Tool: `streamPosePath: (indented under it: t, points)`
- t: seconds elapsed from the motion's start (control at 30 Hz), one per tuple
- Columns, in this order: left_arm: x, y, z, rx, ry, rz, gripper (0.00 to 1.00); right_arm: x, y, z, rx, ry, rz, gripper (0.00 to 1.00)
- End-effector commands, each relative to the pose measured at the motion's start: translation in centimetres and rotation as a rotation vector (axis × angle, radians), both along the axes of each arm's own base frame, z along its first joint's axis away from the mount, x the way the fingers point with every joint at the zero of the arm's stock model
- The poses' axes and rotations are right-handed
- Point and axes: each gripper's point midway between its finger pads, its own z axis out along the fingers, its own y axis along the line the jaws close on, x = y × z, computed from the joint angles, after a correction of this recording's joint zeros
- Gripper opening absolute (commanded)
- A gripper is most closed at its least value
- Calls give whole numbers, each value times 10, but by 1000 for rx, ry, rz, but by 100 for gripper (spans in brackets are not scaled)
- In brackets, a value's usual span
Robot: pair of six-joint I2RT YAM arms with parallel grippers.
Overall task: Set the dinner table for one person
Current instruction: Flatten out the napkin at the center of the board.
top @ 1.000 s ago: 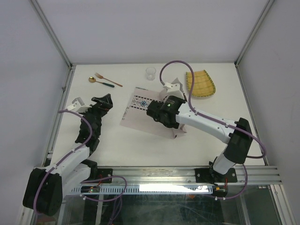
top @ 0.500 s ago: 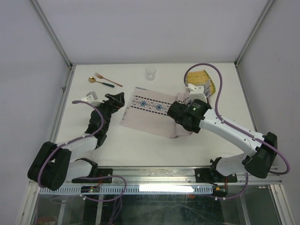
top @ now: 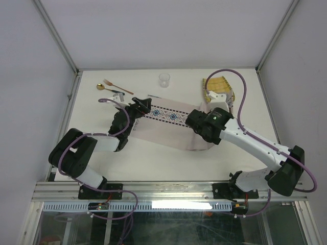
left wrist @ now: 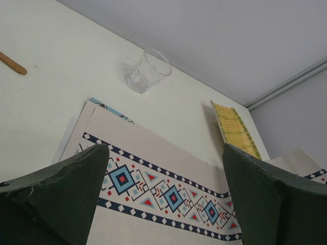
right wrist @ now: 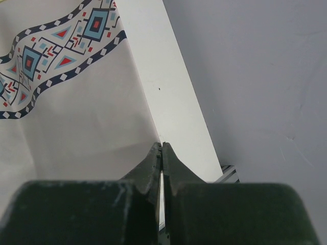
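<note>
A pale cloth placemat [top: 168, 125] with a blue-red patterned band lies slantwise on the white dinner table [top: 153, 158]. My right gripper [top: 198, 122] is shut on the mat's right end, which is lifted high. In the right wrist view the closed fingertips [right wrist: 162, 145] pinch the placemat [right wrist: 76, 117] at its edge. My left gripper [top: 142, 108] hovers open over the mat's left end. In the left wrist view its fingers [left wrist: 71, 194] stand wide apart above the patterned band [left wrist: 168, 196], touching nothing.
A clear glass [top: 163, 79] stands at the back centre. A yellow woven plate [top: 219, 88] sits at the back right, just behind the right arm. A fork [top: 118, 87] and a spoon [top: 108, 89] lie at the back left. Walls enclose three sides.
The right gripper has dragged the placemat's end to the right, spreading the mat out longer. The left arm has swung right and now reaches over the mat's left end.
</note>
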Motion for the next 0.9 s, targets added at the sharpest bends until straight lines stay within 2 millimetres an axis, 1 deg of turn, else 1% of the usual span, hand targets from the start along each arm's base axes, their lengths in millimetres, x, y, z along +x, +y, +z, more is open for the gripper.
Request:
streamPosePath:
  t: [0.0, 0.17, 0.2, 0.23, 0.27, 0.3, 0.33, 0.4, 0.5, 0.53, 0.67, 0.77, 0.83, 0.87]
  points:
    - [9, -21, 33, -23, -119, -56, 98, 3, -6, 9, 21, -53, -29, 0]
    - [17, -33, 28, -21, -123, -81, 98, 2, -12, 11, 39, -54, -53, 0]
    - [19, -36, 26, -22, -122, -88, 97, 1, -14, 11, 44, -55, -60, 3]
    - [22, -41, 21, -18, -116, -99, 98, 1, -16, 11, 50, -56, -66, 8]
    - [23, -44, 19, -18, -118, -107, 97, 0, -17, 12, 58, -58, -72, 23]
    - [25, -47, 16, -18, -118, -114, 98, 0, -19, 11, 64, -55, -78, 56]
    - [27, -51, 14, -17, -117, -123, 98, -1, -20, 11, 71, -53, -84, 80]
    - [31, -58, 13, -22, -126, -137, 98, -2, -22, 11, 83, -52, -92, 83]
    - [36, -67, 10, -21, -132, -161, 98, -3, -24, 13, 88, -57, -97, 98]
    - [38, -70, 9, -21, -134, -167, 97, -3, -24, 14, 89, -61, -96, 99]
    - [44, -80, 3, -27, -142, -193, 98, -1, -24, 15, 72, -61, -94, 99]
    - [50, -89, -1, -37, -148, -217, 97, 3, -20, 9, 57, -48, -98, 99]
    - [52, -94, -3, -48, -154, -235, 97, 11, -10, 1, 54, -28, -97, 94]
    - [52, -98, -5, -49, -157, -246, 97, 15, -5, -3, 50, -23, -99, 90]
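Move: The right gripper is shut on the raised right end of the napkin. The napkin's middle lies about 12 cm ahead of it, 17 cm to its left and 24 cm below; the yellow plate is some 35 cm ahead and 8 cm to its right. From the open left gripper, the napkin's middle is roughly 20 cm right, 4 cm back and 15 cm below, and the glass about 23 cm ahead and 12 cm right. Ease the right gripper about 2 cm to the right, still high over the board, and open its fingers wide to let go of the napkin's end. Meanwhile sweep the open left gripper some 10 cm right and forward over the napkin's left part, sinking a little, and turn it about 10 degrees clockwise without gripping anything. ##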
